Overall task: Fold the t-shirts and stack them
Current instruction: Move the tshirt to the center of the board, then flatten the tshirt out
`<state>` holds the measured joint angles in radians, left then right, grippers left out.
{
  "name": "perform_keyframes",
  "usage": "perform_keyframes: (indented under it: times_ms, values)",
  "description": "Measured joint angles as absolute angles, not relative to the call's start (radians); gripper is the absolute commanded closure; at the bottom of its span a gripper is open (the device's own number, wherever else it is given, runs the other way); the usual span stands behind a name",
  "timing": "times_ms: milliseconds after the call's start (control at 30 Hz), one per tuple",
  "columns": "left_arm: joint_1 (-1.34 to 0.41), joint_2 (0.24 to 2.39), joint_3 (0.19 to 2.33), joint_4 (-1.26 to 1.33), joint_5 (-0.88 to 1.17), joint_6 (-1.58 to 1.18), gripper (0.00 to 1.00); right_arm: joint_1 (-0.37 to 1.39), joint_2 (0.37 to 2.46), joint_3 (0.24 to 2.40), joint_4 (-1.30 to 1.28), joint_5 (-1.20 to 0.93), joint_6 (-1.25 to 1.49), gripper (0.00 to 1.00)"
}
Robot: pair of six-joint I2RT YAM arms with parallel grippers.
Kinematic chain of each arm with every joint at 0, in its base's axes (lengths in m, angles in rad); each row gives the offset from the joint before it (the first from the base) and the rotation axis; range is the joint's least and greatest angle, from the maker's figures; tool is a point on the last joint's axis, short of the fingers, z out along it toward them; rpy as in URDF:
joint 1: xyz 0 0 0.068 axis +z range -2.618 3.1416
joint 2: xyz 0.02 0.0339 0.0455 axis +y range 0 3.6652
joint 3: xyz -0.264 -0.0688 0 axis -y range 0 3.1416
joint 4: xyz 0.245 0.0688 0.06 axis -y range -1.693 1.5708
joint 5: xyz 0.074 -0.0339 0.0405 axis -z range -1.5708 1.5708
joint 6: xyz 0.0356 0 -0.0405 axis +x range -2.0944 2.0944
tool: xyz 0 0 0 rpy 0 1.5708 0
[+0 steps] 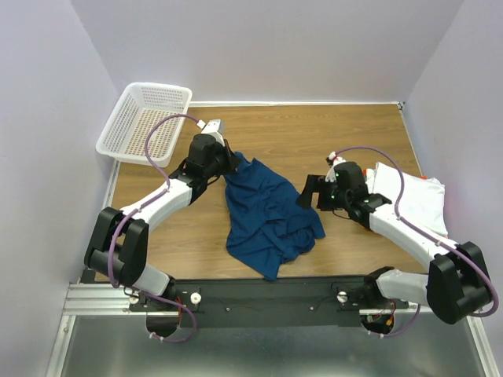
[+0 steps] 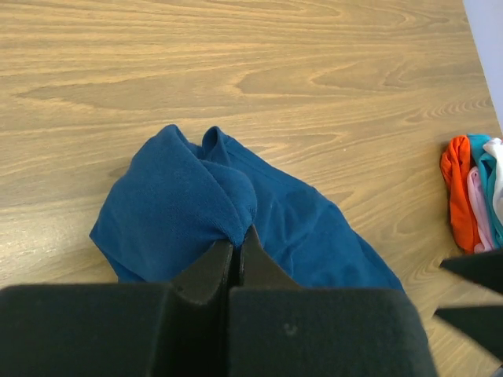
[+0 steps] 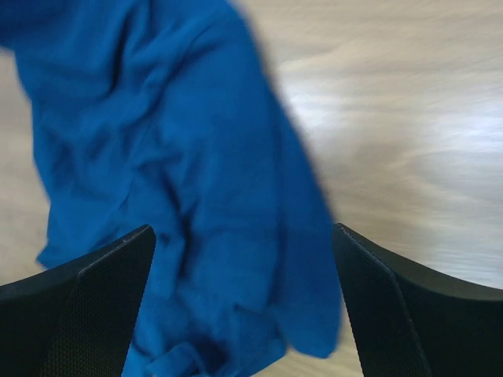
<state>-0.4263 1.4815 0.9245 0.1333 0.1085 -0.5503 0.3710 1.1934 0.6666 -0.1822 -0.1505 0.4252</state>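
Observation:
A dark teal-blue tee lies crumpled in the middle of the wooden table, print hidden. My left gripper is shut on its far upper corner; in the left wrist view the cloth bunches between the closed fingers. My right gripper is open just right of the tee; in the right wrist view the blue cloth lies below and between its spread fingers. A stack of folded tees, white on top, sits at the right; its orange, pink and white edges show in the left wrist view.
A white plastic mesh basket stands tilted at the table's far left corner. The walls close in on three sides. The arms' mounting rail runs along the near edge.

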Motion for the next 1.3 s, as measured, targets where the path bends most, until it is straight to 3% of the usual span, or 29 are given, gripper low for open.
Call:
perform_keyframes:
  times_ms: [233,333,533,667,833,867,933,1300]
  values:
    - [-0.418,1.484,0.877,0.170,0.105,-0.553,1.00,0.469,1.258,0.667,-0.219,-0.160,0.488,0.02]
    - [-0.414,1.484,0.869,0.171,0.105,-0.554,1.00,0.474,1.282,0.666,-0.235,-0.160,0.509,0.05]
    - [-0.410,1.484,0.867,0.179,0.105,-0.556,1.00,0.482,1.289,0.663,-0.239,-0.160,0.534,0.21]
    - [-0.408,1.484,0.867,0.179,0.105,-0.558,1.00,0.484,1.311,0.663,-0.239,-0.160,0.539,0.21]
    - [-0.407,1.484,0.867,0.179,0.105,-0.559,1.00,0.488,1.336,0.662,-0.242,-0.150,0.546,0.37]
    - [-0.407,1.484,0.867,0.179,0.105,-0.560,1.00,0.489,1.337,0.662,-0.242,-0.149,0.549,0.49]
    - [-0.407,1.484,0.867,0.179,0.105,-0.562,1.00,0.491,1.338,0.662,-0.242,-0.147,0.554,0.62]
    - [-0.407,1.484,0.867,0.179,0.105,-0.567,1.00,0.497,1.340,0.662,-0.259,-0.139,0.546,0.98]
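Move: The blue t-shirt's right edge, still to be gripped, lies about 4 cm back, 3 cm left and 6 cm below the open right gripper. The left gripper, already holding the far end, is roughly 22 cm left of the right one, 10 cm ahead and 6 cm higher; the folded stack lies level with the right one, some 30 cm to its right. From the left gripper, that right edge is about 14 cm back, 19 cm right and 12 cm down. Lower the right gripper about 5 cm while drawing it back some 4 cm and a little left onto the t-shirt's right edge, tipping the fingers down by about 15 degrees. As it settles, close the wide-open fingers almost fully to pinch a fold. Keep the left gripper shut on the far end, letting it sink slightly. ##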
